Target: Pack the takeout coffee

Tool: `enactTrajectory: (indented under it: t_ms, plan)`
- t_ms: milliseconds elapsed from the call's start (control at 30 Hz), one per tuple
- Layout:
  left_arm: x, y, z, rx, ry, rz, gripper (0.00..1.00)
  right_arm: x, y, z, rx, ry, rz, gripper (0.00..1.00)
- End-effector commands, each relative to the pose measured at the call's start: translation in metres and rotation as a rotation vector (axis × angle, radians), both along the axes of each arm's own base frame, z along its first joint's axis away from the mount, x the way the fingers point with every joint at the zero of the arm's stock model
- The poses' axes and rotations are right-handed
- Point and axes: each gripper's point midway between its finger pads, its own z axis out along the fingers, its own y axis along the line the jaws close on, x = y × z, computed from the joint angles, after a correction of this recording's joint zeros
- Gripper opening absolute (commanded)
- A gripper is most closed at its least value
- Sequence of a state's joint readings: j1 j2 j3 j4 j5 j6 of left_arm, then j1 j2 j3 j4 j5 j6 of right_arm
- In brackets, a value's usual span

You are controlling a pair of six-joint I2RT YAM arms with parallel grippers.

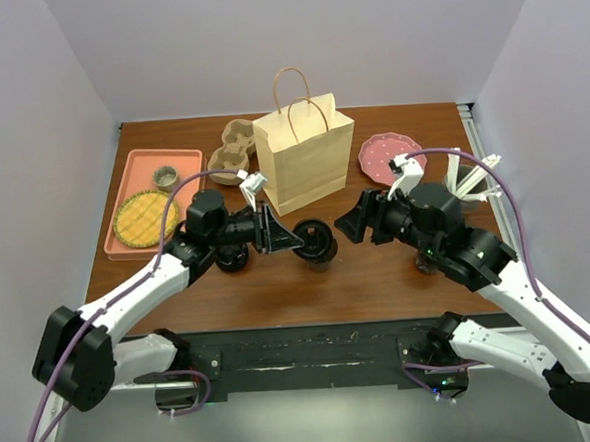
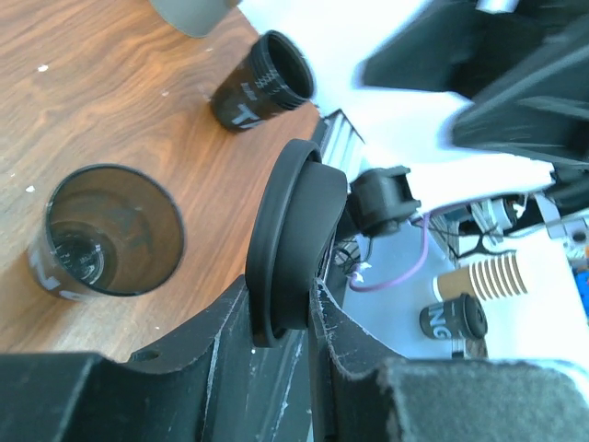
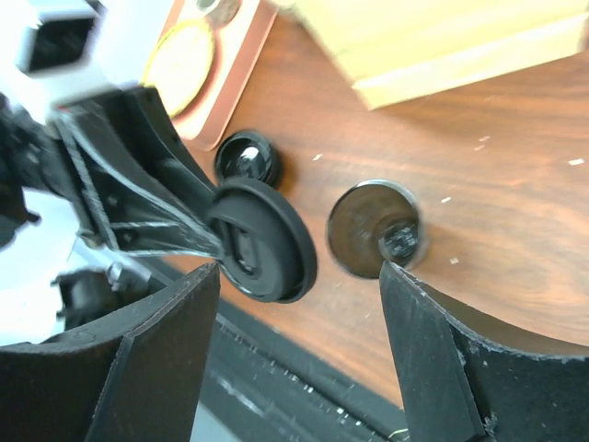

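Observation:
My left gripper (image 2: 294, 308) is shut on a black plastic lid (image 2: 296, 241), which it holds on edge above the table. That lid (image 3: 264, 241) hangs in front of the wide-apart fingers of my right gripper (image 3: 299, 276), which is open and touches nothing. Just beyond stands a lidless black takeout coffee cup (image 1: 318, 246) (image 2: 107, 236) (image 3: 372, 228). A second black cup (image 1: 231, 258) (image 3: 247, 157) sits under my left arm. A third cup (image 2: 260, 85) is partly hidden under my right arm (image 1: 428, 262). The two grippers (image 1: 276, 232) (image 1: 348, 224) face each other over the table's front middle.
An upright brown paper bag (image 1: 306, 155) stands behind the cups. The tan pulp cup carrier (image 1: 232, 148) lies to its left. A pink tray (image 1: 188, 159) with a woven yellow disc and a small cup is at far left, and a pink plate (image 1: 391, 158) is at right.

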State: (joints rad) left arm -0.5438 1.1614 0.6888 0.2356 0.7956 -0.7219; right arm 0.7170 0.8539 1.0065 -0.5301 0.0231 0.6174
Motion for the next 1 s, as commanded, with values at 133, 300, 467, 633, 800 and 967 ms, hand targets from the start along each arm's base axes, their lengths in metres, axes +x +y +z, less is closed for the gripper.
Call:
enactTrajectory:
  t_ms: [133, 300, 467, 633, 800, 967]
  plan:
    - [0.034, -0.016, -0.028, 0.055, 0.147, 0.081, 0.17, 0.014, -0.029, -0.022, -0.157, 0.053, -0.154, 0.75]
    - [0.04, -0.022, -0.039, 0.066, 0.215, 0.093, 0.18, 0.018, -0.027, -0.037, -0.189, 0.076, -0.155, 0.75]
    - [0.049, -0.025, -0.042, 0.079, 0.237, 0.123, 0.19, 0.02, -0.021, -0.047, -0.2, 0.09, -0.132, 0.75]
    - [0.05, -0.03, -0.049, 0.089, 0.276, 0.114, 0.22, 0.021, -0.019, -0.057, -0.218, 0.1, -0.119, 0.75]
    - [0.052, -0.033, -0.054, 0.105, 0.305, 0.119, 0.22, 0.022, -0.015, -0.07, -0.235, 0.117, -0.1, 0.76]
    - [0.053, -0.035, -0.057, 0.116, 0.323, 0.118, 0.22, 0.022, -0.01, -0.077, -0.233, 0.133, -0.085, 0.76]
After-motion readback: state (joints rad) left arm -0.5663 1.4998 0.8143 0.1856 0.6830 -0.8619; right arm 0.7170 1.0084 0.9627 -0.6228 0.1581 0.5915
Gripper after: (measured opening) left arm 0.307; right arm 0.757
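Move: The open black cup stands about 5 cm ahead of the left hand, which already holds a lid, some 6 cm to its right and about 14 cm lower. From the right hand that cup is roughly 4 cm ahead, 6 cm left and 20 cm below. The lid stack sits some 20 cm left of the cup and level with it, the paper bag about 19 cm beyond it; the spare cups stand around 24 cm to its right and 2 cm nearer. The lid, still pinched by its edge in the left fingers, goes down about 7 cm, forward about 5 cm and a little right towards the cup's mouth, tipping some 20 degrees, fast at first, then creeping. Empty and wide open, the right hand edges right and forward, then sinks about 8 cm beside the cup, its left side rolling down. ##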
